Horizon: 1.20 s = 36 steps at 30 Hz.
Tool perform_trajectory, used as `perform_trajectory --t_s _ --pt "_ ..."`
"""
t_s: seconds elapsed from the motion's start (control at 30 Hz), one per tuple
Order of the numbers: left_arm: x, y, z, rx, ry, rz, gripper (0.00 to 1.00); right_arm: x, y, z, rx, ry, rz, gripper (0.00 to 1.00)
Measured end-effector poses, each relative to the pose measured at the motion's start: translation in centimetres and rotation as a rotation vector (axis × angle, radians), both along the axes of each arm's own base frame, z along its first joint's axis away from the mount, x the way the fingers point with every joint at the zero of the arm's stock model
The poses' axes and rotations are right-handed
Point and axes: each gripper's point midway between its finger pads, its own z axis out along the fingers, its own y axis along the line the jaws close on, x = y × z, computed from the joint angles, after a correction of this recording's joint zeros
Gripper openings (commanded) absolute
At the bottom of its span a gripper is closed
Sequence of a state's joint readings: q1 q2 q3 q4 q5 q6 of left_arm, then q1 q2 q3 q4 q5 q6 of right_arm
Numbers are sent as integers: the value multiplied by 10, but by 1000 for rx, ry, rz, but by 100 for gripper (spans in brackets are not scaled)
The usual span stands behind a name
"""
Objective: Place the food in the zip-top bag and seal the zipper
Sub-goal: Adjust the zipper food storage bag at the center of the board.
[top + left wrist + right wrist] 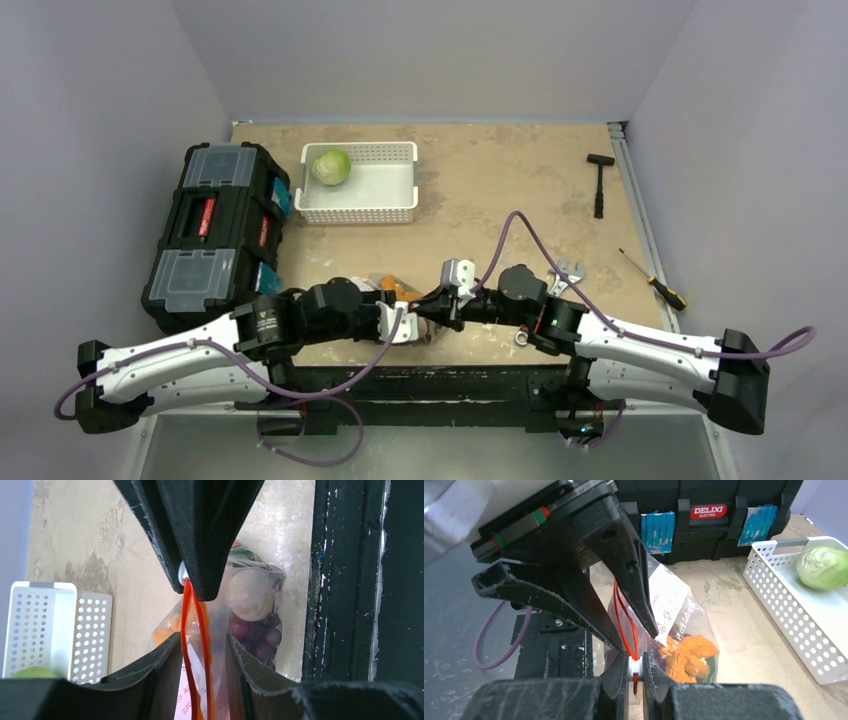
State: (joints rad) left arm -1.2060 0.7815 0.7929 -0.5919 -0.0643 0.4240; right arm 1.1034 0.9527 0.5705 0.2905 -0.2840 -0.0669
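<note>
The zip-top bag (679, 630) hangs upright between both grippers at the table's near edge, also seen in the top view (392, 289). Inside it lie orange food (688, 656), dark red grapes (257, 636) and a pale piece (250, 594). My right gripper (635, 668) is shut on the white slider of the zipper (189, 625). The zipper's two orange-red strips run close beside each other. My left gripper (202, 637) stands open around them, its fingers (624, 570) on either side of the bag's mouth. A green cabbage (331, 167) sits in the white basket (362, 210).
A black toolbox (215, 235) stands at the left beside the basket. A hammer (600, 182), a screwdriver (655, 283) and a wrench (566, 278) lie on the right half. The black front rail (350, 600) runs right beside the bag.
</note>
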Motion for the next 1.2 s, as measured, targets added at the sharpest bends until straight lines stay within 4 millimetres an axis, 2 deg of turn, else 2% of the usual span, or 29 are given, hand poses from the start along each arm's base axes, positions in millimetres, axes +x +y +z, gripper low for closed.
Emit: perform_trajectory --t_s 0.13,0.2,0.3,0.33,0.4,0.53,0.73,0.87,0.97,1.2 --pt "-2 -1 -2 24 -40 -10 32 -1 -1 2 7 5 0 0" --pt "-2 -3 -3 32 -49 -11 22 -1 -2 3 7 7 -1 0" --pt "-1 -4 -8 60 -54 -9 2 -1 -2 1 0 15 -3 0" --pt "-1 -4 -10 66 -55 -9 0 -1 -3 0 -3 17 -4 0" --pt "0 -5 -12 78 -55 -7 0 -1 -3 -2 -13 22 -5 2" --pt "0 -6 -13 81 -49 -6 0 0 -6 -3 -41 22 -11 37" --pt "1 0 -5 63 87 9 0 12 -22 17 -77 -64 -85 52" --pt "5 -3 10 38 186 17 0 20 -36 33 -94 -139 -133 57" --pt "0 -8 6 44 258 1 0 23 -43 37 -125 -190 -146 57" --pt "-6 -14 -12 70 411 28 0 25 -43 21 -214 -221 -120 54"
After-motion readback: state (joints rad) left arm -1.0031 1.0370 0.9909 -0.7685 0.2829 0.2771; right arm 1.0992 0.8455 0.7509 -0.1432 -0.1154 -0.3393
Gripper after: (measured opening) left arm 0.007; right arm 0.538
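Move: My left hand, half open, straddles the bag's red zipper; the stretch to pinch is about 1 cm below it. The white slider is roughly 4 cm to its right, 1 cm ahead and 1 cm lower. The bag's food lies some 10 cm below, about 2 cm to the left and level fore and aft. The white basket is about 23 cm ahead, 9 cm left and 13 cm down. My right hand already pinches the slider, with the stretch to pinch about 4 cm to its left and 1 cm back. I sink my left hand about 1 cm and shut its fingers on the red zipper just left of the slider, while my right hand holds nearly still. Then my right opens to about half, lets go of the slider and withdraws right, up and slightly forward, about 5 cm, before dipping a little. Keeping its pinch, my left lifts briefly, then eases down and right, rolling its forward side down about 25 degrees. ##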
